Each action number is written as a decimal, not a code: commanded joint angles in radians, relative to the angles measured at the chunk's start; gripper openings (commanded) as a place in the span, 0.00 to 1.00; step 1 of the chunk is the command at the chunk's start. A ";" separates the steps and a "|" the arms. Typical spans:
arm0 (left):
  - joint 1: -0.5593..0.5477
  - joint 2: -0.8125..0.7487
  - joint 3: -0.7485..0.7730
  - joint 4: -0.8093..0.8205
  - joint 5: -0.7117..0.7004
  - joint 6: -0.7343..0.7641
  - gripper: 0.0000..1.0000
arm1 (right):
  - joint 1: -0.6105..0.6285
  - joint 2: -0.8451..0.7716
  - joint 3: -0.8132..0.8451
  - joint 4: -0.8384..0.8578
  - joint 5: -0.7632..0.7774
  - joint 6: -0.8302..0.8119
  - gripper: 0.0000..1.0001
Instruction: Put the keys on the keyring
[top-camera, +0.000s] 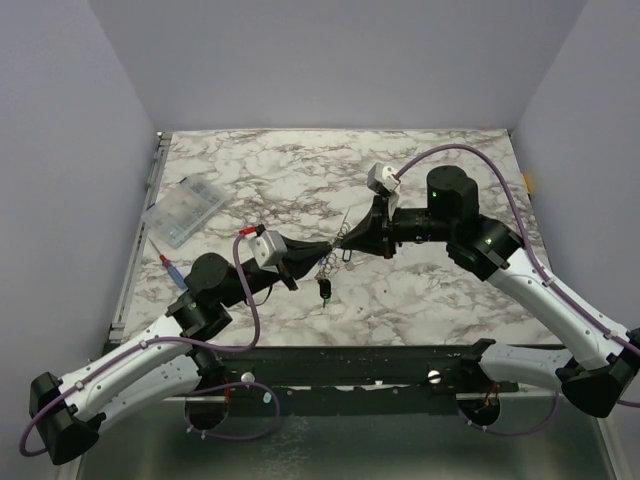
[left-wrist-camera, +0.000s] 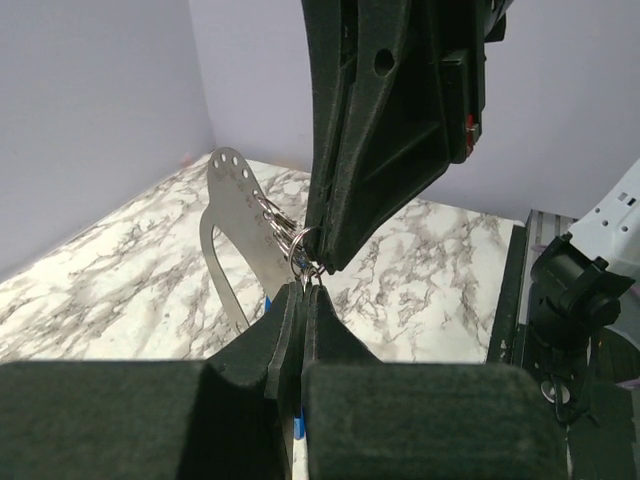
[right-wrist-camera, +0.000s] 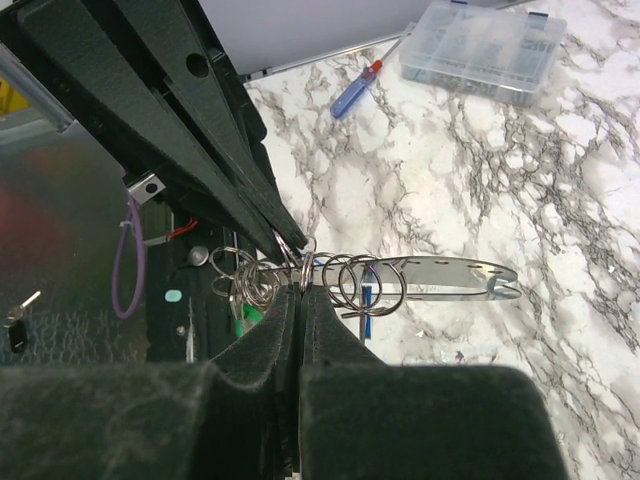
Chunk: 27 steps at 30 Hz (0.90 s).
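Both grippers meet above the middle of the table. The left gripper (top-camera: 322, 251) is shut on a thin wire keyring (left-wrist-camera: 303, 248), its fingertips (left-wrist-camera: 322, 300) pressed together around the wire. From the other side the right gripper (top-camera: 352, 243) is shut on the same cluster of rings (right-wrist-camera: 305, 262). Several silvery rings hang on a flat metal plate with holes (right-wrist-camera: 450, 275), also seen edge-on (left-wrist-camera: 235, 235). Among the keys, a dark-headed one (top-camera: 324, 291) dangles below the rings. A blue key (right-wrist-camera: 368, 300) and a green key head (right-wrist-camera: 245, 315) show behind the rings.
A clear plastic compartment box (top-camera: 184, 211) stands at the back left of the marble table (top-camera: 430, 300). A screwdriver with a blue and red handle (top-camera: 170, 266) lies near the left edge. Purple cables (top-camera: 470, 152) loop over both arms.
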<state>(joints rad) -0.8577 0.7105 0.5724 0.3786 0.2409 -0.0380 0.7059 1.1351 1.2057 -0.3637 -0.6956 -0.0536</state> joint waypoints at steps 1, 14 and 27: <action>0.004 -0.003 0.026 -0.038 0.092 0.046 0.00 | -0.005 -0.016 0.032 -0.001 -0.015 -0.007 0.01; 0.003 -0.110 0.008 -0.231 0.305 0.369 0.19 | -0.005 -0.018 0.041 0.000 0.025 0.034 0.01; 0.003 -0.112 0.028 -0.294 0.328 0.450 0.43 | -0.004 -0.017 0.048 -0.005 -0.037 0.034 0.01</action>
<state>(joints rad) -0.8532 0.6250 0.5762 0.1047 0.5781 0.3744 0.7029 1.1339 1.2098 -0.3801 -0.6975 -0.0193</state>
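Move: The left hand, shut on a ring, has the right fingertips about 1 cm to its right, level with it. The black key it heads for hangs roughly 4 cm back, 1 cm to its left and 6 cm below. The holed metal plate sticks out some 4 cm ahead and 2 cm to the right, at about its height. From the right hand the black key lies about 4 cm back, 2 cm left and 6 cm below. Still shut on a ring beside the right fingertips, the left hand draws back about 4 cm, then opens a little under halfway, lets go and sinks some 4 cm towards the hanging black key, ending 5 cm farther back. On the way the wrist swings clockwise and rolls, some 30 degrees in all. The right hand keeps its shut grip on the rings, giving back about half a centimetre before easing forward again. ##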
